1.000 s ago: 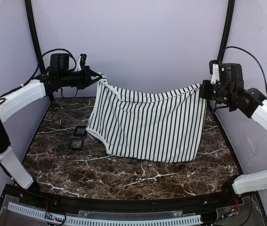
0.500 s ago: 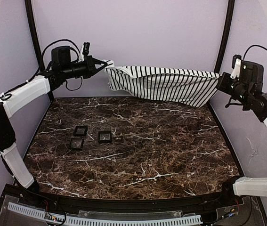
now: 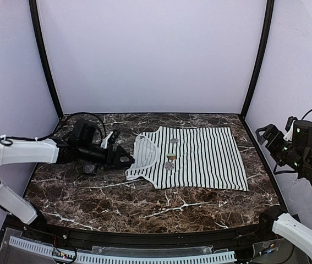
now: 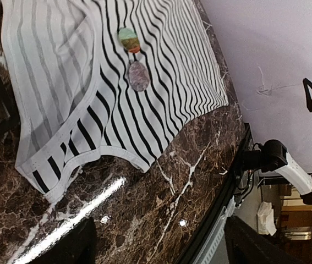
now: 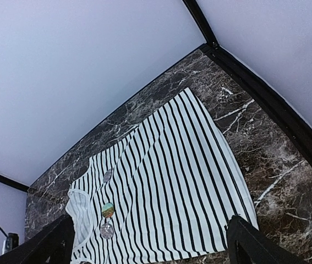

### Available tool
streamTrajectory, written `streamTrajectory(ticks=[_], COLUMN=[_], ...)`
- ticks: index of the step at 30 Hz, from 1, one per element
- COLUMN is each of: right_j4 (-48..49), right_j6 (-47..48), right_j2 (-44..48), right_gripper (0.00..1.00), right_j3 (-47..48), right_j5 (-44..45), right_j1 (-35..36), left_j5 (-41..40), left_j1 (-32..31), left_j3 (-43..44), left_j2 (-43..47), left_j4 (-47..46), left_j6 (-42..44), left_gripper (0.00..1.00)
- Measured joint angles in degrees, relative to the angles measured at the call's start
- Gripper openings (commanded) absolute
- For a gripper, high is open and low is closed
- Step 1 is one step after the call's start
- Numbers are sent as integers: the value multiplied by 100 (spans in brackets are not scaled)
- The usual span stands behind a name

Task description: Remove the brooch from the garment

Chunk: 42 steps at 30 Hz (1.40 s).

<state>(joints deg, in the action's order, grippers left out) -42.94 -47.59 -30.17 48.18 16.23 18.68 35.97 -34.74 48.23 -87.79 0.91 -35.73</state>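
Observation:
The garment (image 3: 200, 158), white with thin black stripes, lies flat on the marble table (image 3: 144, 203), its white-edged neckline toward the left. Three small round brooches sit on it near the neckline: a grey one (image 3: 174, 141), a green-and-orange one (image 3: 171, 157) and another grey one (image 3: 169, 165). The left wrist view shows the coloured brooch (image 4: 128, 39) and a grey brooch (image 4: 138, 76). My left gripper (image 3: 124, 160) hovers low just left of the neckline, open and empty. My right gripper (image 3: 269, 138) is raised off the garment's right edge, open and empty.
A small black box (image 3: 88, 167) lies partly hidden under my left arm. The enclosure's black posts (image 3: 255, 60) and pale walls close in the back and sides. The table's near edge carries a black rail (image 3: 144, 242).
Both grippers let go of the garment, which went from stretched in the air to flat on the table. The left arm came down beside it; the right arm drew back to the right.

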Motion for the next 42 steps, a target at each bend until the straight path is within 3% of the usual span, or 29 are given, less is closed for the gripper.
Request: streamTrajectory(ticks=[6, 10, 15, 21, 32, 42], right_j4=[212, 592, 1158, 1919, 2691, 2793], right_j6=[116, 501, 1034, 1360, 1674, 2251], right_j2=[-363, -1158, -2284, -2979, -5171, -6487], right_gripper=[89, 82, 72, 62, 57, 50], right_j3=[85, 87, 72, -251, -201, 643], right_j5=[-304, -914, -1427, -1775, -1462, -1259], right_j1=[0, 22, 763, 1668, 3467, 3829], left_j5=[-695, -1211, -1436, -1801, -2575, -2798], left_j1=[-13, 57, 564, 1056, 2013, 2201], left_j3=[-2, 254, 664, 1471, 1261, 1084], left_j2=[2170, 2767, 2507, 1978, 1947, 1672], left_j4=[588, 1099, 1930, 2658, 2354, 2352], left_j6=[269, 437, 706, 1349, 2238, 2424], left_gripper=[98, 99, 99, 99, 99, 99])
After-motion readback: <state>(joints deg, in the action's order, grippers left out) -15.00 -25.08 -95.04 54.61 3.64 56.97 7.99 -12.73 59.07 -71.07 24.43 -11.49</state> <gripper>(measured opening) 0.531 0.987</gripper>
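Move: The lower brooch, a purple-grey oval on the striped garment, lies about 31 cm to the right hand's left, some 14 cm ahead and 27 cm below. The coloured brooch sits roughly 5 cm beyond it, level sideways, and the upper brooch about 15 cm beyond it and 2 cm to its right. The garment's near shoulder corner is 13 cm nearer and 5 cm left of it. From the left hand the lower brooch is about 11 cm ahead, 16 cm right and 12 cm below. Towards the lower brooch the empty right hand swings some 31 cm left and 22 cm down, going a little forward and then back, and stops above the garment's near edge; it turns roughly 60 degrees counter-clockwise, tips steeply down and narrows its wide-open fingers to about half. The left hand, already free, opens fully and withdraws left, up and forward from the garment. ##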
